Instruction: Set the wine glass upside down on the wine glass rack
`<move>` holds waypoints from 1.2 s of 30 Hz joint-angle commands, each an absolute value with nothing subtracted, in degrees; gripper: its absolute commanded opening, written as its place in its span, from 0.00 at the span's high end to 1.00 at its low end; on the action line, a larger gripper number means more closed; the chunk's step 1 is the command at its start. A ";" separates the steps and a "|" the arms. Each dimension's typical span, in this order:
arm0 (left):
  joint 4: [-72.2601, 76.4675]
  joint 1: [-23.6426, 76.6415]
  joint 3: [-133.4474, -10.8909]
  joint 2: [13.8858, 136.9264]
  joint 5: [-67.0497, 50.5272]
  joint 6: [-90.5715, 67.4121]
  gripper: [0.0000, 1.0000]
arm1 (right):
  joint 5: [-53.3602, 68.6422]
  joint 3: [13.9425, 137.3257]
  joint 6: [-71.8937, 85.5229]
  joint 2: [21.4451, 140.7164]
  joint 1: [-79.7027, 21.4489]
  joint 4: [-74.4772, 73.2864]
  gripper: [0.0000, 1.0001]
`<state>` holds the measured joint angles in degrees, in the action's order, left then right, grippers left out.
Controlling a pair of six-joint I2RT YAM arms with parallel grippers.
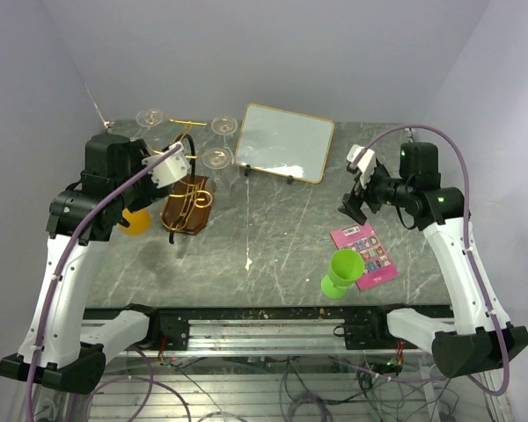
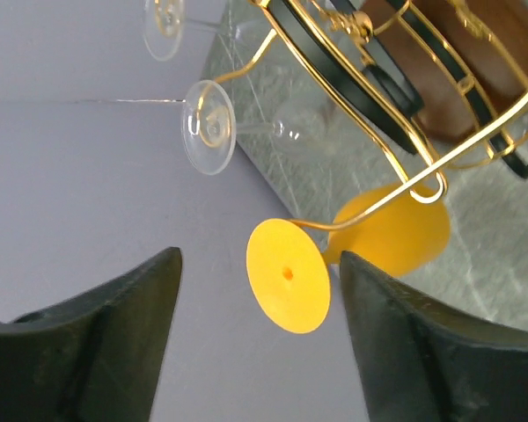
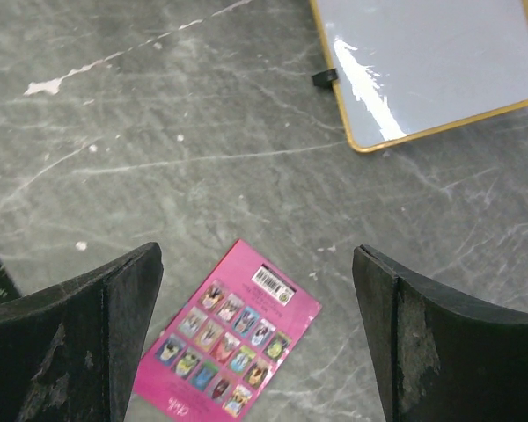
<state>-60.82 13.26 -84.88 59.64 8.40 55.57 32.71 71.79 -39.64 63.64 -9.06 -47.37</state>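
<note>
An orange wine glass point(image 2: 383, 237) hangs upside down from a curled arm of the gold wire wine glass rack point(image 2: 405, 167), its round foot point(image 2: 289, 274) facing me and the wire hooked round its stem. My left gripper point(image 2: 257, 257) is open, with a finger on each side of the foot and not touching it. From above, the orange glass point(image 1: 135, 220) shows left of the rack's brown base point(image 1: 187, 211). Over the right side of the table, my right gripper point(image 3: 257, 251) is open and holds nothing.
Clear wine glasses point(image 1: 216, 158) point(image 1: 150, 117) point(image 1: 223, 125) hang on the rack's other arms. A gold-framed white board point(image 1: 284, 142) stands at the back. A green wine glass point(image 1: 342, 271) and a pink card point(image 1: 370, 255) lie at the front right. The wall is close behind the rack.
</note>
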 commanded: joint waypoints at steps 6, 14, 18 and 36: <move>-46.65 12.92 -84.95 59.92 12.11 40.35 0.00 | 33.76 76.29 -49.82 64.51 -9.38 -71.16 0.13; -41.47 12.92 -82.00 60.42 17.10 40.44 0.01 | 32.72 74.39 -53.21 63.23 -10.00 -78.56 0.14; -40.61 12.92 -80.96 60.48 17.97 40.94 0.00 | 31.37 71.60 -51.95 63.31 -10.99 -77.92 0.17; -42.36 12.92 -81.22 59.94 16.96 42.35 0.02 | 21.64 63.00 -42.19 66.60 -20.71 -66.97 0.58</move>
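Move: The right hand is empty and open. The green glass stands about 13 cm back from it, 1 cm to its left and some 17 cm below. The pink book lies roughly 2 cm back and 10 cm right of that hand, 26 cm down. From the left hand, the green glass is about 53 cm right, 12 cm back and 24 cm lower; the hung yellow glass is some 5 cm ahead, 3 cm left and 10 cm below. The right hand heads for the green glass's bowl: back about 10 cm while sinking, then almost straight down, some 10 cm lower in all. Its fingers tip about 30 degrees steeper and close to half open right by the rim, where contact can't be told. The left hand, already off the yellow glass, opens fully, eases forward and up, tilts its fingers upward and stops. ##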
